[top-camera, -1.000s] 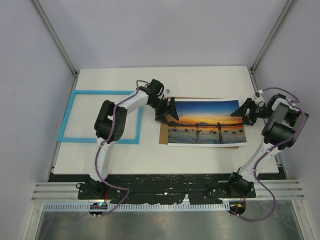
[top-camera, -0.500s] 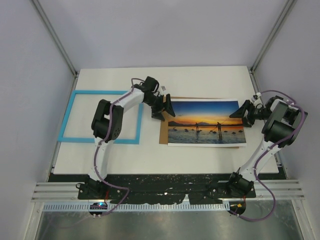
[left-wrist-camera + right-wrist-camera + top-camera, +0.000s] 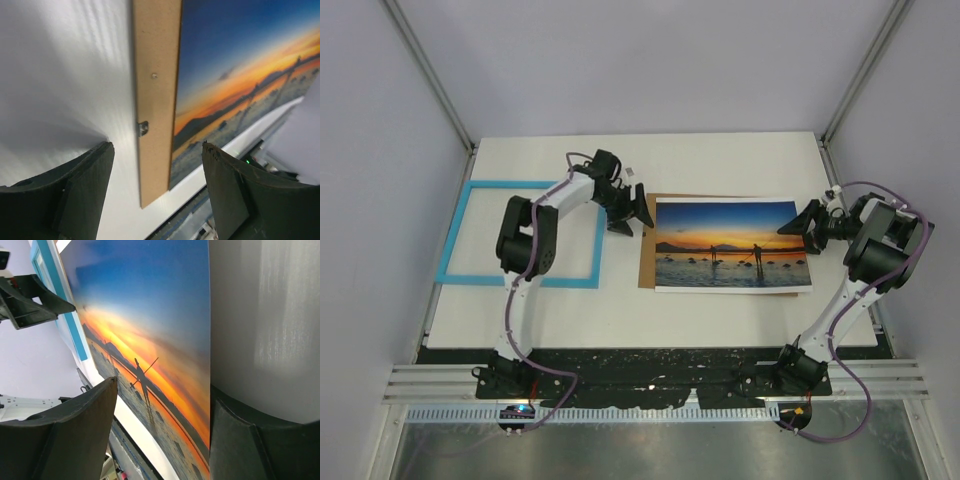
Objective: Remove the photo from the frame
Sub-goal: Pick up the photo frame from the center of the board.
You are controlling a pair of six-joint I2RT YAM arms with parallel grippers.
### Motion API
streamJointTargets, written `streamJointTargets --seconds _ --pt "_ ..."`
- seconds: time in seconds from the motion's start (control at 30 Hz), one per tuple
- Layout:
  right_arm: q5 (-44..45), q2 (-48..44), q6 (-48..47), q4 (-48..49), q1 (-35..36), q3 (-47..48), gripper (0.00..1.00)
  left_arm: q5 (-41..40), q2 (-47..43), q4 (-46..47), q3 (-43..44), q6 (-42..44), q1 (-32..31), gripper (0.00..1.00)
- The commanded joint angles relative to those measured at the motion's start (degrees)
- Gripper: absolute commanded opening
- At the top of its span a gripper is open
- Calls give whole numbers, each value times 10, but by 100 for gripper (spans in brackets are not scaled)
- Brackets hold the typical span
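The photo (image 3: 730, 245), an orange sunset over blue water, lies flat right of the table's centre on a brown backing board (image 3: 646, 240), of which a strip shows along the photo's left side. The light-blue frame (image 3: 520, 281) lies by itself at the left with bare table inside it. My left gripper (image 3: 632, 210) hangs open just left of the board, nothing between its fingers. In the left wrist view the gripper (image 3: 156, 146) spans the board (image 3: 155, 90) and the photo (image 3: 235, 65). My right gripper (image 3: 800, 222) stands open at the photo's right edge; its wrist view shows the gripper (image 3: 164, 385) straddling that edge of the photo (image 3: 150, 315).
A small metal clip (image 3: 143, 128) sits on the board's left edge. The left arm's elbow (image 3: 520, 235) hangs over the frame. Grey walls close in both sides of the white table (image 3: 720, 160), and a black strip runs along its near edge.
My left gripper has drawn back leftwards off the photo's left edge, staying open. The right gripper has barely shifted. Photo, board and frame lie as before.
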Motion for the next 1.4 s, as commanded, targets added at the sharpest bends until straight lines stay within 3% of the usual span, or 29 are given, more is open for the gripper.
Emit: streamJointTargets --seconds 0.0,0.5,0.87,1.17,1.37 --pt "-7 18 -10 -2 0 15 70 2 25 -9 23 7 -12 77" --pt "-74 28 -26 -16 18 21 69 21 45 12 25 -10 -27 77" --pt "-212 55 -121 -128 29 56 59 62 41 49 -8 -33 -28 77" --pt "-219 76 -231 -237 53 95 53 97 20 97 -34 -54 -16 77" --pt "-220 74 -260 -269 55 100 39 106 14 106 -40 -61 -7 77"
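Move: At the photo's right edge stands the right hand, that edge only about 1 cm to its right and 1 cm below; the photo's middle lies some 19 cm to the hand's left. From the left hand the photo's middle is about 24 cm right and 4 cm back, the brown backing's left edge 1 cm right and 3 cm back, and the blue frame's near rail 11 cm left and 2 cm back. Creeping left at first, the right hand then sweeps left and up, about 5 cm left and 4 cm up in all, its fingers tipping up some 15 degrees and closing partway across the right edge of photo and backing, one finger under, one over. The left hand, still open, edges some 3 cm right against the backing's left edge and holds against it, levelling slightly. ##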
